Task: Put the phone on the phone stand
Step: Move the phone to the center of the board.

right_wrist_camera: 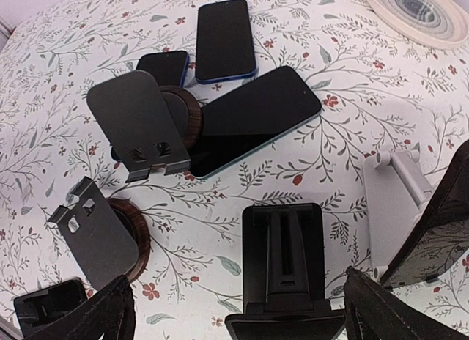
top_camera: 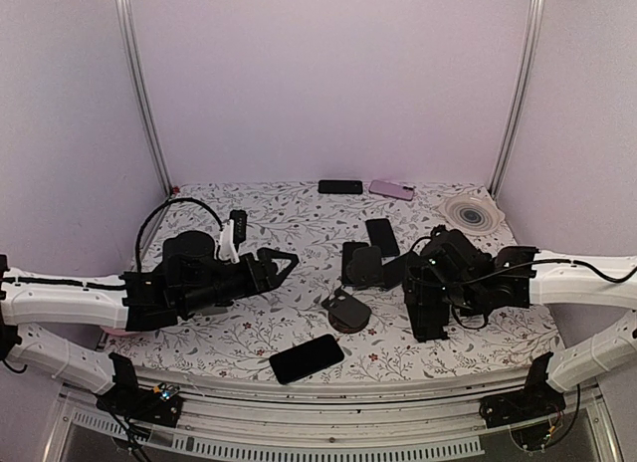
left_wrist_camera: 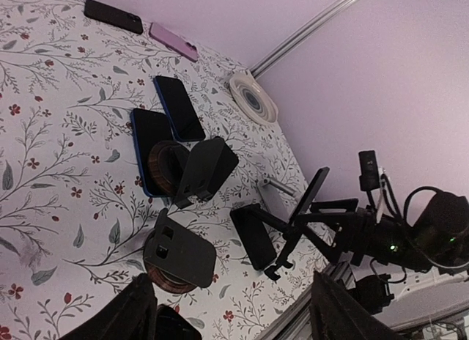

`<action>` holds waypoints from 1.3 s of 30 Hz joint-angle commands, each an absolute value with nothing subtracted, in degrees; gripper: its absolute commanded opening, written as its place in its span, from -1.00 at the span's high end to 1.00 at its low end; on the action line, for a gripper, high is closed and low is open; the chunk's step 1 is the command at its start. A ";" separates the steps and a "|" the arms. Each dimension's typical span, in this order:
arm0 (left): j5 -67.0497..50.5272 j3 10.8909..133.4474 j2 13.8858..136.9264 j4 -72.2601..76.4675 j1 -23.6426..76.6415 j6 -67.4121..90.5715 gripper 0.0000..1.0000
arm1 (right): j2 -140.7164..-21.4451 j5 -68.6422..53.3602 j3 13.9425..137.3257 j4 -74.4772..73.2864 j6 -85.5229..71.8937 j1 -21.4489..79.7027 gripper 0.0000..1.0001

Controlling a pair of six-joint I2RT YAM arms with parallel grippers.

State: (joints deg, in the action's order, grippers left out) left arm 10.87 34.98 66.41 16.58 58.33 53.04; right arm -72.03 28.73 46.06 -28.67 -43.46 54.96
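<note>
Several phones lie flat on the flowered table (top_camera: 249, 333): a black phone (top_camera: 307, 358) near the front edge, a dark one (top_camera: 381, 236) mid-table, and a large dark one (right_wrist_camera: 253, 124) resting against a phone stand (right_wrist_camera: 139, 124) with a round wooden base. A second wooden-based stand (top_camera: 345, 310) stands nearer the front. My left gripper (top_camera: 284, 263) hovers open left of the stands, holding nothing. My right gripper (right_wrist_camera: 240, 281) is wide open, its fingers either side of a black stand (right_wrist_camera: 282, 259) without touching it.
A black phone (top_camera: 340, 186) and a pink phone (top_camera: 391, 189) lie along the back wall. A white round disc (top_camera: 473, 213) sits at the back right. A white stand (right_wrist_camera: 392, 201) is close to my right gripper's right finger.
</note>
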 commanded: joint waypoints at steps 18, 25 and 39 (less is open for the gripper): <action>13.87 37.83 67.50 -1.24 55.68 48.52 -0.45 | -70.21 21.96 52.38 -21.83 -30.34 54.75 -0.98; 15.45 34.44 66.40 -1.28 55.29 49.28 -0.45 | -70.20 20.13 52.44 -20.08 -28.67 54.71 -0.98; 9.43 34.05 74.76 0.37 59.49 42.06 -0.55 | -70.72 15.41 54.02 -22.05 -30.75 54.76 -0.98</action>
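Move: The near phone lies about 12 cm back and 5 cm to the right of the empty left hand, some 20 cm below. Around it, the near round stand sits 15 cm right of that hand and 1 cm back, the far round stand 12 cm ahead and 21 cm right. From the right hand the near phone is some 14 cm back and 26 cm left; the black folding stand is 3 cm back and 4 cm right, 8 cm below. Down towards the near phone goes the left hand, open and touching nothing, sinking some 11 cm while drifting about 4 cm left, its fingers tipping down by roughly 25 degrees. The right hand, also open and empty, climbs away from the black folding stand, then swings left, about 6 cm each way, turning some 15 degrees counter-clockwise. ##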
